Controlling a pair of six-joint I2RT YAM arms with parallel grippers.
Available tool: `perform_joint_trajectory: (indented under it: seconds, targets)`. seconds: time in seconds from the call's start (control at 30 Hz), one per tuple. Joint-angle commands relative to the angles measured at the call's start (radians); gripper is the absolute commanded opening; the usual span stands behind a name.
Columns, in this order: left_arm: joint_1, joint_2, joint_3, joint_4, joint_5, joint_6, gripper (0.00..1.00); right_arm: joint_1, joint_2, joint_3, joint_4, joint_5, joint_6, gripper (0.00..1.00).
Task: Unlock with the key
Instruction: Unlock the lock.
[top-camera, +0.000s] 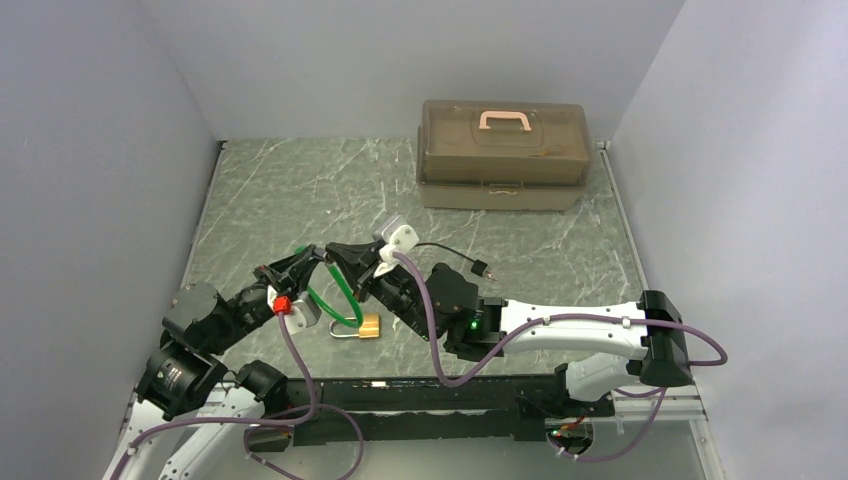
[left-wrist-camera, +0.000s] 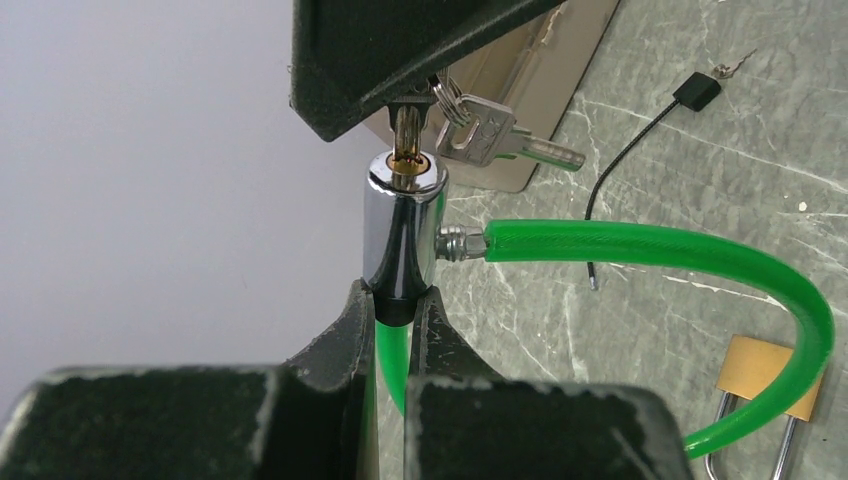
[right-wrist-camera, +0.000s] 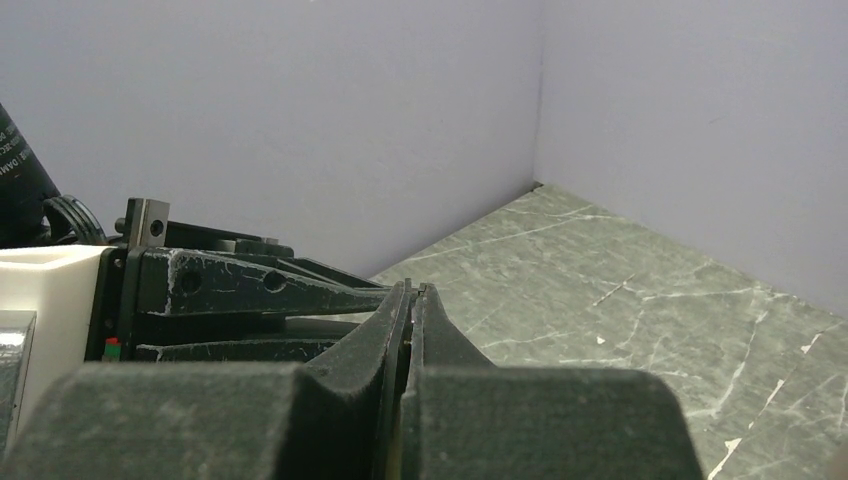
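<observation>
In the left wrist view the chrome lock cylinder (left-wrist-camera: 403, 225) of a green cable lock (left-wrist-camera: 650, 245) stands upright. My left gripper (left-wrist-camera: 400, 295) is shut on the cylinder's lower end. The key (left-wrist-camera: 405, 135) sits in the keyhole at the cylinder's top. The black fingers (left-wrist-camera: 400, 50) of my right gripper pinch its head from above. Spare silver keys (left-wrist-camera: 490, 135) dangle from the same ring. From above, the left gripper (top-camera: 295, 268) and right gripper (top-camera: 335, 253) meet tip to tip over the table's left middle. In the right wrist view the right gripper (right-wrist-camera: 410, 292) is pressed shut, the key hardly visible.
A brass padlock (top-camera: 370, 326) with a silver shackle lies on the marble table inside the green cable's loop (top-camera: 335, 310). A brown toolbox (top-camera: 500, 155) with a pink handle stands at the back. A thin black lead with a plug (top-camera: 478, 268) lies right of the grippers. Grey walls enclose the table.
</observation>
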Motion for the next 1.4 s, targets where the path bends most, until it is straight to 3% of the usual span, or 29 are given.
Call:
perform_joint_trajectory:
  seconds: [0.0, 0.47, 0.67, 0.83, 1.37]
  targets:
    - [-0.005, -0.008, 0.056, 0.146, 0.074, -0.009, 0.00, 0.018, 0.010, 0.018, -0.058, -0.068, 0.002, 0.00]
    - [0.002, 0.032, 0.142, 0.189, 0.056, -0.191, 0.00, 0.013, 0.029, 0.006, -0.060, -0.037, 0.000, 0.01]
    - [0.002, 0.044, 0.148, 0.128, 0.046, -0.161, 0.00, -0.060, -0.069, 0.096, -0.303, -0.176, 0.068, 0.50]
    - [0.002, 0.054, 0.145, 0.100, 0.031, -0.133, 0.00, -0.149, -0.173, 0.153, -0.463, -0.281, 0.095, 0.68]
    - [0.002, 0.090, 0.184, 0.056, -0.004, -0.116, 0.00, -0.161, -0.125, 0.193, -0.660, -0.567, 0.098, 0.70]
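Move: Still pinched in the right fingertips, the key sits in the lock barrel, whose middle is about 2 cm back and 3 cm left of the right hand, level with it. The spare key dangles some 2 cm below on its ring, straight under that hand. From the left hand, which grips the barrel's butt, the key head is about 4 cm ahead and 4 cm right; the padlock lies roughly level fore-and-aft, 7 cm right and 34 cm below. Opening its fingers to about two thirds after roughly half a second nearly still, the right hand lets go of the key, dips slightly, draws off right and up about 5 cm, then curls back, down and a little left, its wrist turning some 20 degrees counter-clockwise. The left hand keeps its grip on the barrel and rises about 4 cm, rolling slightly. ##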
